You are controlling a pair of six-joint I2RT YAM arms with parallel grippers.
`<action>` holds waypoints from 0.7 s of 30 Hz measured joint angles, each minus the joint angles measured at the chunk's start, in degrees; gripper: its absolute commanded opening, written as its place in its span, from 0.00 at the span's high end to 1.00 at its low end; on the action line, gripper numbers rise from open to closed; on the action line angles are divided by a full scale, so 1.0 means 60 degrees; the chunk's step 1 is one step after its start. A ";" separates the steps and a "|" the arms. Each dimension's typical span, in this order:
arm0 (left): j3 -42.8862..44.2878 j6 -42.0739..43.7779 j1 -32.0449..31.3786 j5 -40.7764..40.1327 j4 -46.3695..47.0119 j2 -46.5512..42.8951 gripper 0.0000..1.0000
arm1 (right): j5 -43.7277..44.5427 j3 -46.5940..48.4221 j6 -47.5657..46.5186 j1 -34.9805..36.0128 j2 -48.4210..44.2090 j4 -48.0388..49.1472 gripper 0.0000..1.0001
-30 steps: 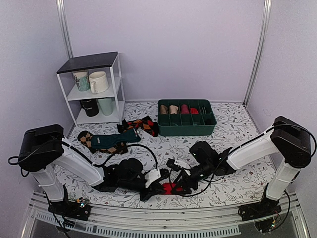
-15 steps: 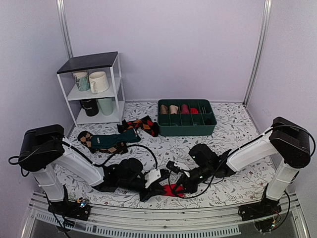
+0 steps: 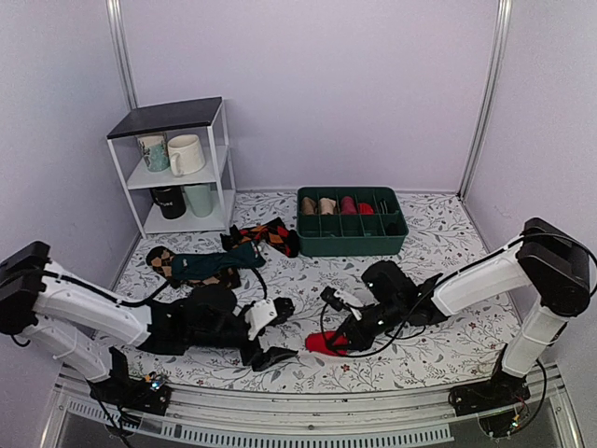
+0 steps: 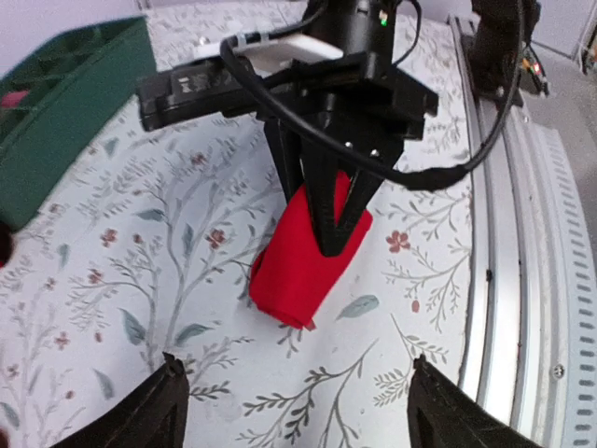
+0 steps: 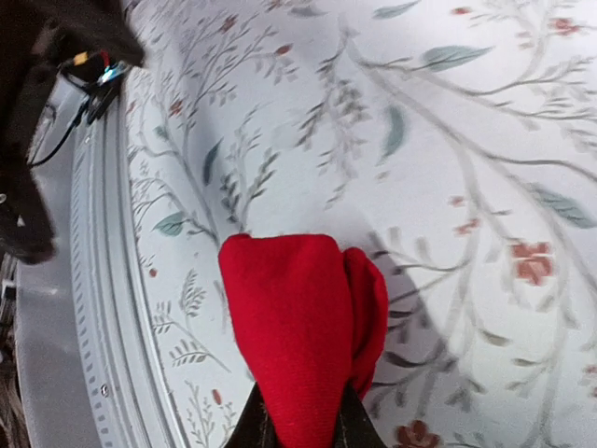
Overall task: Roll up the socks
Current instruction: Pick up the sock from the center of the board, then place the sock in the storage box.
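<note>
The red socks point(image 3: 326, 343) are a compact rolled bundle on the floral cloth near the front middle. They also show in the left wrist view point(image 4: 303, 259) and the right wrist view point(image 5: 303, 331). My right gripper point(image 3: 341, 337) is shut on the bundle; its dark fingertips point(image 5: 255, 425) pinch the roll from both sides at the frame's bottom. My left gripper point(image 3: 266, 356) is open and empty, a short way left of the bundle, its fingers point(image 4: 163, 406) spread wide and apart from the socks.
A green divided bin point(image 3: 352, 221) with rolled socks stands at the back. A dark teal sock point(image 3: 215, 264) and orange-and-black argyle socks point(image 3: 270, 235) lie back left. A white shelf point(image 3: 177, 168) holds mugs. The metal table rail point(image 3: 308, 420) runs close to the front.
My left gripper has let go of the red socks, opened and pulled back to the left. My right gripper keeps its hold on the rolled bundle and has shifted slightly.
</note>
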 measured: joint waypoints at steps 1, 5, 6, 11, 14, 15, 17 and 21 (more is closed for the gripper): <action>-0.0153 0.0033 0.0047 -0.0182 -0.0033 -0.0561 0.17 | 0.0211 0.0022 0.0084 -0.0193 -0.0200 -0.0171 1.00; -0.0616 0.0117 0.0623 -0.0444 -0.0047 -0.2175 0.01 | 0.1031 0.0455 0.0313 -0.0991 -0.1195 -0.0845 1.00; -0.0725 0.0131 0.0827 -0.0503 -0.0029 -0.2524 0.00 | 0.1209 0.0696 0.0386 -0.1239 -0.1475 -0.1013 1.00; -0.1049 0.0204 0.1479 -0.0488 0.0036 -0.3406 0.01 | 0.2055 0.2331 0.0754 -0.2758 -0.2310 -0.1687 1.00; -0.1049 0.0153 0.1872 -0.0455 0.0200 -0.3450 0.01 | 0.2765 0.3530 0.0863 -0.3636 -0.2313 -0.2175 1.00; -0.1038 0.0080 0.2025 -0.0448 0.0222 -0.3417 0.01 | 0.2914 0.3836 0.0892 -0.3854 -0.2295 -0.2291 1.00; -0.0973 -0.0095 0.2317 -0.0346 0.0222 -0.3242 0.01 | 0.3169 0.4455 0.0954 -0.4288 -0.2160 -0.2481 1.00; -0.0670 -0.0219 0.2594 0.0087 0.0219 -0.2718 0.01 | 0.4073 0.5541 0.0903 -0.4772 -0.1370 -0.2867 1.00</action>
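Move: The rolled red sock is already pinched in the right gripper, low over the board. The green box it is carried towards has its middle about 38 cm ahead of that gripper and 6 cm to its right, roughly level in height. The checked sock lies some 36 cm ahead and 20 cm left, the dark green sock about 27 cm ahead and 33 cm left, both around 2 cm lower. From the left gripper the box is some 39 cm ahead, 16 cm right and 4 cm below. Keep the right fingers shut on the red sock and sweep it fast towards the green box, nearly 30 cm forward and over 20 cm up while drifting right, levelling off at the end; swing the wrist about 50 degrees clockwise and tip the fingers up. Draw the left gripper away from the working spot, forward, up and left, its empty fingers opening fully. ##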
